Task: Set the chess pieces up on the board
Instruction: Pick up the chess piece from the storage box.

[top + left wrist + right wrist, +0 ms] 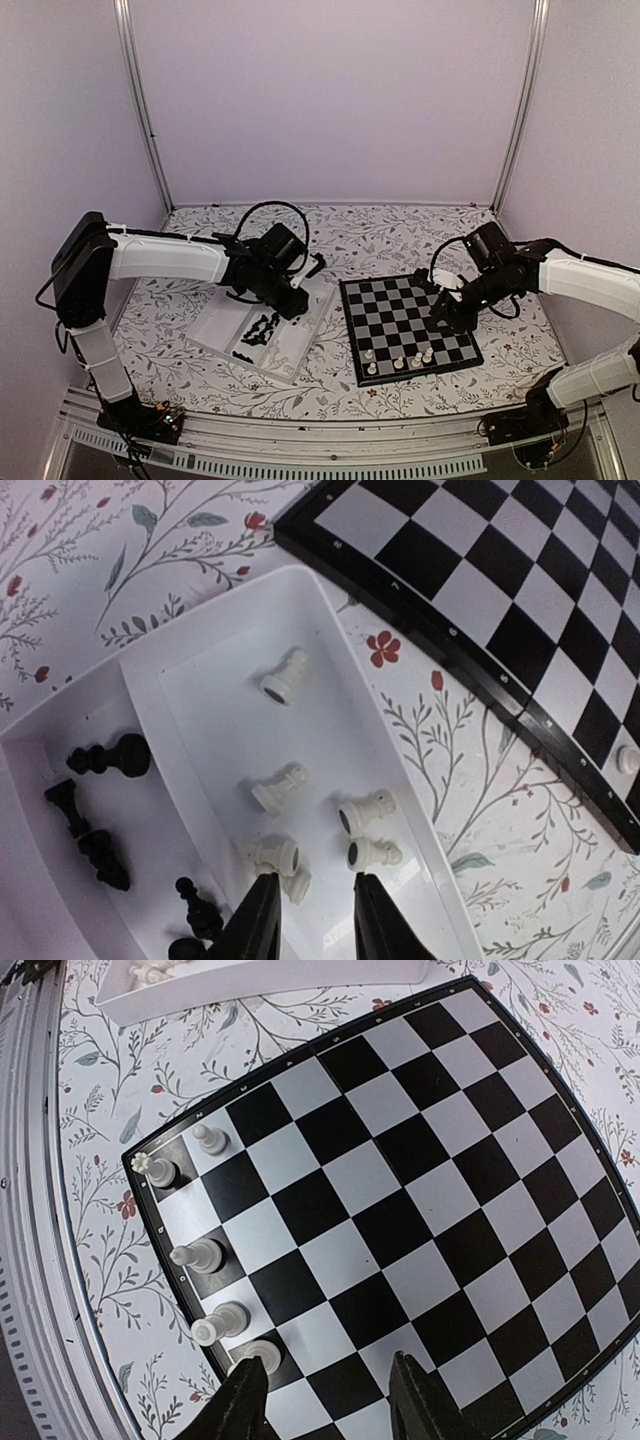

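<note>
The board [405, 322] lies right of centre, with several white chess pieces [398, 361] standing along its near edge. My right gripper [441, 318] hovers open over the board's right part. In the right wrist view its jaws [330, 1380] are apart over bare squares, and the left finger stands beside an upright white piece [258, 1350]. My left gripper [314, 885] is open over the tray's white compartment. A small white piece [297, 884] lies against its left fingertip, and another white piece [375, 854] lies by the right one. Black pieces [110, 758] lie in the neighbouring compartment.
The white plastic tray [300, 352] sits left of the board on the flowered tablecloth, split into three compartments. More white pieces [285, 676] lie loose on their sides in it. Walls close the table at the back and both sides.
</note>
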You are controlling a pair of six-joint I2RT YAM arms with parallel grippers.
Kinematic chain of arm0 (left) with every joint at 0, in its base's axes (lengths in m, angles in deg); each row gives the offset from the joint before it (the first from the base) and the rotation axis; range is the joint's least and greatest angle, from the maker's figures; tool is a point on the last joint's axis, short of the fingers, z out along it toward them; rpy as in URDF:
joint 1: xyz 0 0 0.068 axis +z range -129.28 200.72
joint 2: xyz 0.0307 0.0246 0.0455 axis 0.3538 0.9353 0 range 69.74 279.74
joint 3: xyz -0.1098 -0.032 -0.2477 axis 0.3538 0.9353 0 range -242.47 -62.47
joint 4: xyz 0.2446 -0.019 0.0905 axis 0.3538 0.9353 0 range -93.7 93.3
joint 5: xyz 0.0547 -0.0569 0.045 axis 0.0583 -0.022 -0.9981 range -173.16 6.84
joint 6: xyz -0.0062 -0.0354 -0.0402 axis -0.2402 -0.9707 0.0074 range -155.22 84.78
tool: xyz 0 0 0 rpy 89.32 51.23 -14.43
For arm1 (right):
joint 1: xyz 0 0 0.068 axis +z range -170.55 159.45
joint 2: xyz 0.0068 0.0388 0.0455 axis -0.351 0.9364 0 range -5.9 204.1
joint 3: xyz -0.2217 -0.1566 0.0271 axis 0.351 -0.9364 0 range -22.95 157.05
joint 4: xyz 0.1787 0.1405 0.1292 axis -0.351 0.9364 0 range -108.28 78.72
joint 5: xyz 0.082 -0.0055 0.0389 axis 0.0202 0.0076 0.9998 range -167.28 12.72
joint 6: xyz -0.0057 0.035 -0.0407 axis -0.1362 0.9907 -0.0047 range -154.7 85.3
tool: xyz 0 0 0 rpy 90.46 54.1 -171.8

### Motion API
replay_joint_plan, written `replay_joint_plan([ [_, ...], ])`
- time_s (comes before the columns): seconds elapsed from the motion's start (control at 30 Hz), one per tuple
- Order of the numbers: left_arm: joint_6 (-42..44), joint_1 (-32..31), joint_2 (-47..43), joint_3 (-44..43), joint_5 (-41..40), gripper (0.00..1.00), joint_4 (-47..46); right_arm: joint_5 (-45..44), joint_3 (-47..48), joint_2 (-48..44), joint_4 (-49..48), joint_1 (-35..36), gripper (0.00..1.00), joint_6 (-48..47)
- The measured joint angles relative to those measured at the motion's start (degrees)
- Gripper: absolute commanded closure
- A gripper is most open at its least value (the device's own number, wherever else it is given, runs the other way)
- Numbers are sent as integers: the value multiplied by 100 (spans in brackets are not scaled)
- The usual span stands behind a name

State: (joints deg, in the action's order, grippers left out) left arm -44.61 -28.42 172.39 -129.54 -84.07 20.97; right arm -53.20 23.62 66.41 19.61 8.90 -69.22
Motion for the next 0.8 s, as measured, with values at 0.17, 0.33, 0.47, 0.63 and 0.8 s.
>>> replay_joint_plan([
  [0.17, 929, 59, 431, -520, 22, 68, 170, 37, -55, -42, -92, 0, 56, 94],
  [0.33, 1768, 201, 925, -1064, 205, 67, 570, 83, -136, -76, -170, 0, 56, 170],
  [0.47, 2188, 348, 1292, -1416, 326, 67, 844, 136, -184, -81, -225, 0, 56, 214],
  [0.63, 2527, 461, 1672, -1797, 407, 67, 1178, 177, -236, -81, -245, 0, 56, 225],
  [0.8, 2691, 481, 1814, -1840, 501, 69, 1368, 188, -275, -81, -299, 0, 56, 238],
])
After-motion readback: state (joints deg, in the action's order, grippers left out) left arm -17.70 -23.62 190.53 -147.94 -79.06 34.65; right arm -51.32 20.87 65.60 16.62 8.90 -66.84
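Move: The white pawn the left hand is after lies in the box about 4 cm ahead, 1 cm to the right and some 6 cm below. A second pawn lies roughly 3 cm farther out and 4 cm to the right of it; a pair of white pieces sits level with the hand, about 3 cm to its right. From the right hand, over the board, the pawn is about 29 cm left, 8 cm ahead and 9 cm lower. Forward first, then mostly down, the left hand swings in about 4 cm and sinks some 5 cm into the white pieces' side of the box, easing back slightly at the last. The wrist turns clockwise by roughly 20 degrees and brings the fingers steeper, one on each side above the pawn; they stay part open, with no grip yet. ##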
